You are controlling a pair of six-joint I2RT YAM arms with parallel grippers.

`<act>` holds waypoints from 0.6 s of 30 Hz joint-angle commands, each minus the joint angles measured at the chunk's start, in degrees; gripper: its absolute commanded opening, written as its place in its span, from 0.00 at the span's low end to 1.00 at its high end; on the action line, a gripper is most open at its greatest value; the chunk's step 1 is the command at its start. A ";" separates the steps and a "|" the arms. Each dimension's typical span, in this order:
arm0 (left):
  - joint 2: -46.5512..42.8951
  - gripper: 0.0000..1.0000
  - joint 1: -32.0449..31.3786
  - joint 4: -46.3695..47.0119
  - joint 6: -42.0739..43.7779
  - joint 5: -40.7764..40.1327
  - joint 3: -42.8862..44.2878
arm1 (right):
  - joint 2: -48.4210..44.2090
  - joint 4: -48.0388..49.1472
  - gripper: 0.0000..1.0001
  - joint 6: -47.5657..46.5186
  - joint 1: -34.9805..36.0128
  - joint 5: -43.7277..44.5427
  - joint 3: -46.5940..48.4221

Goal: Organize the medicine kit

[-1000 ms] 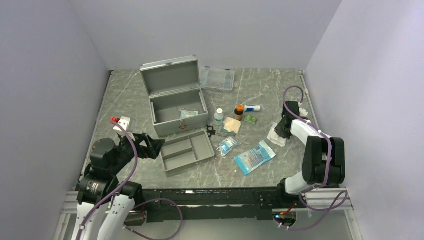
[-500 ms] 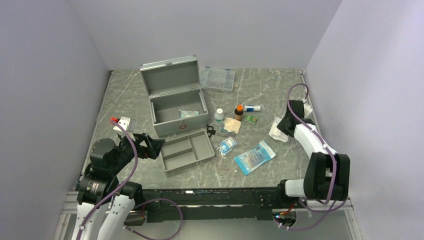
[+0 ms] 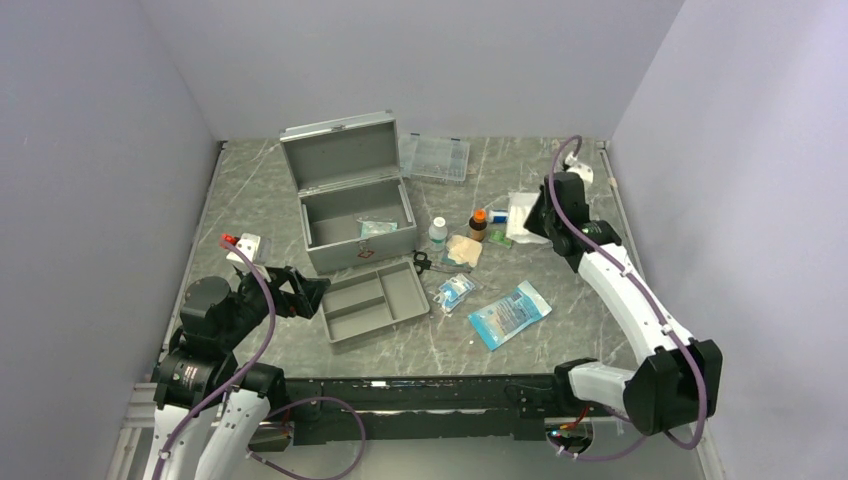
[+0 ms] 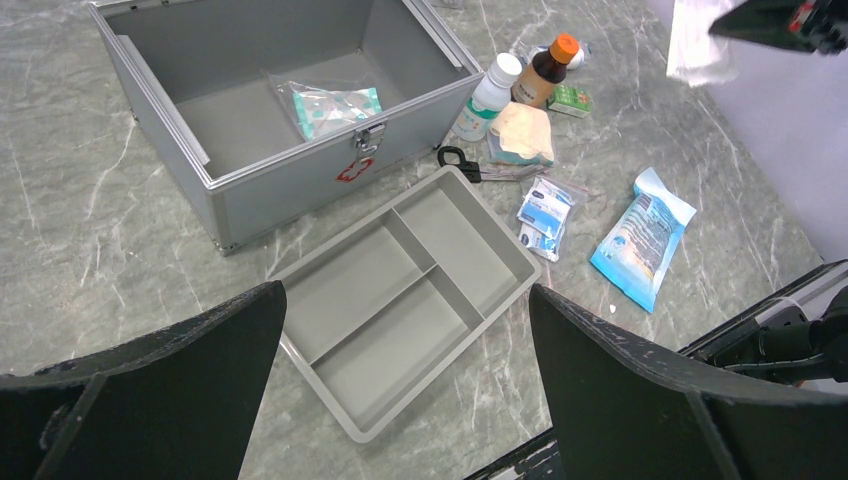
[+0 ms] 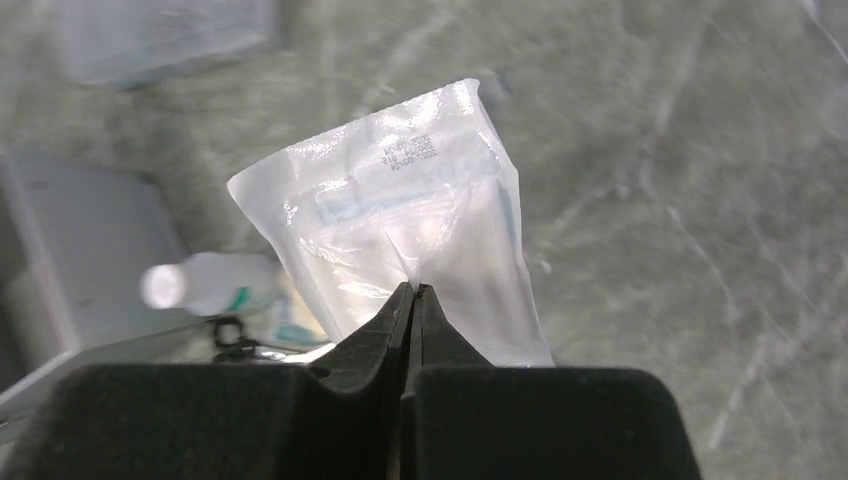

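Note:
The medicine kit (image 3: 350,250) (image 4: 300,190) is a grey metal box that stands open at the back left, its lid raised. One small packet (image 3: 377,228) (image 4: 325,105) lies inside it. My right gripper (image 3: 533,222) (image 5: 412,290) is shut on the edge of a clear plastic pouch (image 3: 520,212) (image 5: 400,220). It holds the pouch in the air to the right of the bottles. My left gripper (image 3: 318,290) (image 4: 405,295) hangs wide open over the near left, just left of the divided tray, with nothing between its fingers.
A shallow grey divided tray (image 3: 345,300) (image 4: 350,290) lies in front of the kit. A clear compartment case (image 3: 435,157) sits at the back. A white bottle (image 3: 438,233), a brown bottle (image 3: 478,224), a bandage roll (image 3: 463,250), scissors (image 3: 430,262), a small bag (image 3: 455,292) and a blue packet (image 3: 510,314) lie mid-table.
My right gripper closed on the pouch at the right side of the table, lifted it, and carried it back and left toward the bottles. The left arm has not moved.

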 commanded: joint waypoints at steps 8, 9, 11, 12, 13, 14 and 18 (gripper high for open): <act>-0.67 0.99 -0.08 1.52 -0.54 -0.62 -0.03 | 3.85 4.38 0.00 -0.37 12.40 -3.62 14.56; -0.63 0.99 -0.04 1.50 -0.49 -0.53 0.01 | 5.21 4.25 0.00 -0.17 13.47 -3.79 16.38; -0.56 0.99 -0.04 1.53 -0.37 -0.46 -0.03 | 8.02 4.36 0.00 -0.18 15.57 -4.16 19.66; -0.61 0.99 -0.04 1.51 -0.35 -0.43 0.04 | 9.24 4.74 0.00 0.05 16.81 -3.99 21.09; -0.56 0.99 -0.09 1.52 -0.37 -0.51 0.05 | 10.58 5.42 0.00 0.16 18.17 -3.96 22.35; -0.61 0.99 -0.05 1.49 -0.36 -0.48 0.05 | 11.62 5.94 0.00 0.28 18.95 -4.10 23.94; -0.96 0.99 -0.06 1.53 -0.39 -0.58 0.05 | 17.29 7.23 0.00 1.09 22.21 -5.52 29.30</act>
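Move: The metal box that the white packet is to go into lies about 38 cm left of the right hand and 8 cm ahead, its middle some 10 cm lower. On the way, the brown bottle stands about 11 cm left and 6 ahead, and the white bottle about 20 left and 4 ahead; the blue-white tube lies roughly 4 left and 13 ahead. From the left hand, the box is some 24 cm ahead, 5 to the right and 17 below. The white packet, still pinched in the shut right fingers and already clear of the table, is swept some 17 cm left towards the metal box while being lifted about 10 cm; most of the rise comes first, and it drifts a little forward. The wrist turns counter-clockwise by roughly 25 degrees and tips up slightly, carrying the packet high past the brown bottle. ##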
